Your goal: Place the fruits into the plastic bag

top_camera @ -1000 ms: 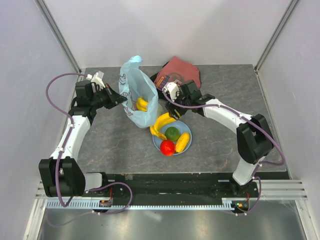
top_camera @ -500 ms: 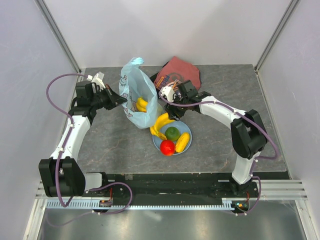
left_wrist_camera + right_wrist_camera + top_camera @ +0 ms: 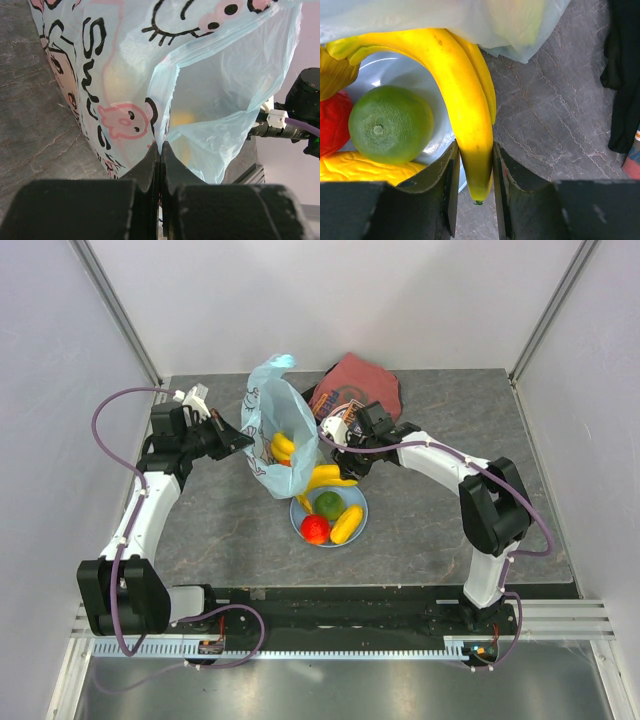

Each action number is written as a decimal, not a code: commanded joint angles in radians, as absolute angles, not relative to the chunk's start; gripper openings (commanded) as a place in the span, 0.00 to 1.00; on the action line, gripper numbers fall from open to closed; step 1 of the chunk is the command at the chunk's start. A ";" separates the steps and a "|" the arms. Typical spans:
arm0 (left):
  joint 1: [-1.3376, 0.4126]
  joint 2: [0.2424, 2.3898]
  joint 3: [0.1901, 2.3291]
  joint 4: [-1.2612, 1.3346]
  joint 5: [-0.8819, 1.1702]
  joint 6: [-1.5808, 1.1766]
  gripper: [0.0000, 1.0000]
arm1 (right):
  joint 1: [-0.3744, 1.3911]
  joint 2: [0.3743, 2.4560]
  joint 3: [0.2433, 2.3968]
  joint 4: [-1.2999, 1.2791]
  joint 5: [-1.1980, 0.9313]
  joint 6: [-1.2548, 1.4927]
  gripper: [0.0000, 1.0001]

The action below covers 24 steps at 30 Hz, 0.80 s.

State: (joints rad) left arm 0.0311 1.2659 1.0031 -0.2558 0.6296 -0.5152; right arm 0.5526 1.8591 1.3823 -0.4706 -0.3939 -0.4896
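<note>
The light-blue plastic bag [image 3: 272,425] stands open at mid-table. My left gripper [image 3: 247,443] is shut on its rim [image 3: 161,142] and holds it up. A yellow fruit [image 3: 283,448] shows inside the bag. The bunch of bananas [image 3: 325,477] lies from the bag's mouth onto the light-blue plate [image 3: 352,536]. My right gripper [image 3: 342,462] is shut on a banana's end [image 3: 476,165]. On the plate lie a green round fruit [image 3: 328,504], a red round fruit [image 3: 315,529] and a yellow oblong fruit [image 3: 346,524]. The green fruit [image 3: 390,125] sits in front of the held banana.
A folded dark-red printed cloth [image 3: 360,385] lies behind the right gripper, and its dark edge [image 3: 622,75] shows in the right wrist view. Grey walls close in the table on three sides.
My right gripper came down and shut on the bananas. The plate with its fruits slid left toward the bag. The bag's top leaned slightly right.
</note>
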 commanded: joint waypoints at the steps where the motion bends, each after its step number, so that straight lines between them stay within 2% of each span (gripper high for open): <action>1: 0.029 1.235 1.017 -0.255 0.630 -0.479 0.02 | 0.551 1.844 1.407 -0.465 -0.402 -0.515 0.30; 12: 0.029 1.227 1.038 -0.255 0.583 -0.503 0.02 | 0.549 1.758 1.374 -0.443 -0.364 -0.517 0.11; 24: 0.031 1.243 1.048 -0.250 0.519 -0.552 0.02 | 0.538 1.623 1.316 -0.434 -0.333 -0.456 0.00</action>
State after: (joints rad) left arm 0.0311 1.2556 1.0084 -0.2600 0.5510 -0.5209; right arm 0.5518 1.6878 1.3388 -0.4667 -0.3332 -0.4877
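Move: The banana bunch is already between the right fingers, gripped near its free tip. The plastic bag it is bound for has its middle some 13 cm left of the right hand, 7 cm ahead and about 5 cm higher. The green mango lies roughly 7 cm back and 4 cm left, the yellow fruit about 11 cm straight back, both a little lower. From the left hand, pinching the rim, the bag's middle is about 7 cm right, 1 cm ahead and 8 cm lower. The banana bunch is drawn up out of the bowl by its tip: after a short pause the right hand keeps its pinch and rises about 5.5 cm, almost straight up, easing slightly right while its downward fingers tilt some 8 degrees forward. The left hand, still gripping the bag's rim, shifts about 1 cm left with a small counter-clockwise turn. ##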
